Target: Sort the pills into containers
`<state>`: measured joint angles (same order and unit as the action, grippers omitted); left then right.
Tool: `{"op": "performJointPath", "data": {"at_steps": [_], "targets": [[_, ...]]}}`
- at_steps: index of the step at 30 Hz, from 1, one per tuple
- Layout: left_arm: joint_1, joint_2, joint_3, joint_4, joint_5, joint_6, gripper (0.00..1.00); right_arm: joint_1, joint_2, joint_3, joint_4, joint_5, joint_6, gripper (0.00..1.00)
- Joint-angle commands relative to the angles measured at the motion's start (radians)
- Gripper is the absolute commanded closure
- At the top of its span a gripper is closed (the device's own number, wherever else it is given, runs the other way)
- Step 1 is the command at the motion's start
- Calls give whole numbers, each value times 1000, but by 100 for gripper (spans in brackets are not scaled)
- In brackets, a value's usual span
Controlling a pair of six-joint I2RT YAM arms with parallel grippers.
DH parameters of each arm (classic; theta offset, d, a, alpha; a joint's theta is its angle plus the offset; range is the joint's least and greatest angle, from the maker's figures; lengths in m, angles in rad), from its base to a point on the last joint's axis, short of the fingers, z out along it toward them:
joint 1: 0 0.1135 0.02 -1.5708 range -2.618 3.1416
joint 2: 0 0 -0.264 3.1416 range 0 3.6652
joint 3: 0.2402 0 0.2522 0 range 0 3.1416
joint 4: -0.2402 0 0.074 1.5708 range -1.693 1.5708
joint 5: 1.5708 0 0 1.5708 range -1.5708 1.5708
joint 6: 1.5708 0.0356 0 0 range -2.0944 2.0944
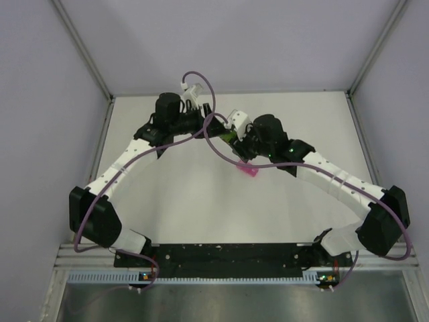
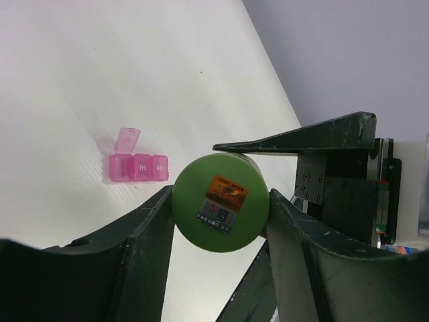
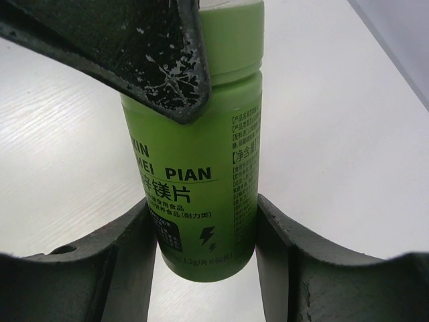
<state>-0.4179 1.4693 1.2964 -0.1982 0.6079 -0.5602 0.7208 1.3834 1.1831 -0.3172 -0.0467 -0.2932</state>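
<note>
A green pill bottle (image 3: 201, 168) hangs in the air between both arms, above the far middle of the table (image 1: 201, 201). My right gripper (image 3: 201, 201) is shut on the lower part of its labelled body. My left gripper (image 2: 220, 194) is shut on the cap end (image 2: 221, 201), whose round face carries an orange sticker. In the top view the bottle (image 1: 230, 136) shows only as a green sliver between the two wrists. The pink containers (image 2: 137, 166) (image 1: 248, 170) lie on the table with one lid (image 2: 127, 139) flipped open, just in front of the grippers. No pills are in view.
Purple cables (image 1: 201, 127) loop across both wrists. Metal frame posts (image 1: 84, 47) and grey walls bound the white table at the back and sides. The arm bases stand on a black rail (image 1: 228, 255) at the near edge.
</note>
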Motion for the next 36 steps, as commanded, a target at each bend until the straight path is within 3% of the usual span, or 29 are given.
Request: {"op": "performJointPath", "data": {"at_steps": [1,9,13,21,26,29,32,36], "targets": [[-4,-7,40,-53,-105,-12,73,6,-21,9,92,105,32,100],[-5,-33,20,-52,-99,74,20,8,-55,-16,90,53,14,100],[-4,-73,-6,-18,-56,169,1,5,-84,-34,81,-18,0,100],[25,-122,-26,-20,171,440,1,-41,-116,-42,35,-214,-15,100],[60,-161,-10,-185,453,837,1,-52,-132,-33,-22,-366,-55,100],[65,-170,0,-306,539,1049,1,-54,-135,-25,-60,-450,-87,100],[62,-175,-19,-302,562,1124,1,-54,-126,-5,-101,-516,-103,100],[64,-168,-28,-264,578,1116,1,-54,-112,16,-129,-553,-106,100]]}}
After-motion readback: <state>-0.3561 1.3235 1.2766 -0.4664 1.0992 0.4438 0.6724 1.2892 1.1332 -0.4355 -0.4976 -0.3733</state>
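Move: The green bottle hangs tilted between both hands, cap end up and to the left. The left fingers are shut on the cap, so the bottle's middle lies about 3 cm right, 3 cm below and 1 cm back of the left hand. The right hand grips it near the base, the middle about 1 cm ahead, 1 cm left and 2 cm up. The pink pill box lies on the table about 4 cm back, 3 cm right and 16 cm below the right hand. The green bottle's cap is let go as the left fingers open wide after a small dip. The left hand then swings back about 8 cm and a little left, its wrist rolling back some 55 degrees in all, fingertips turning clockwise and lifting, until the open fingers stand astride the cap. The right hand keeps its grip on the body and carries the bottle back about 7 cm, turning counter-clockwise some 20 degrees. ##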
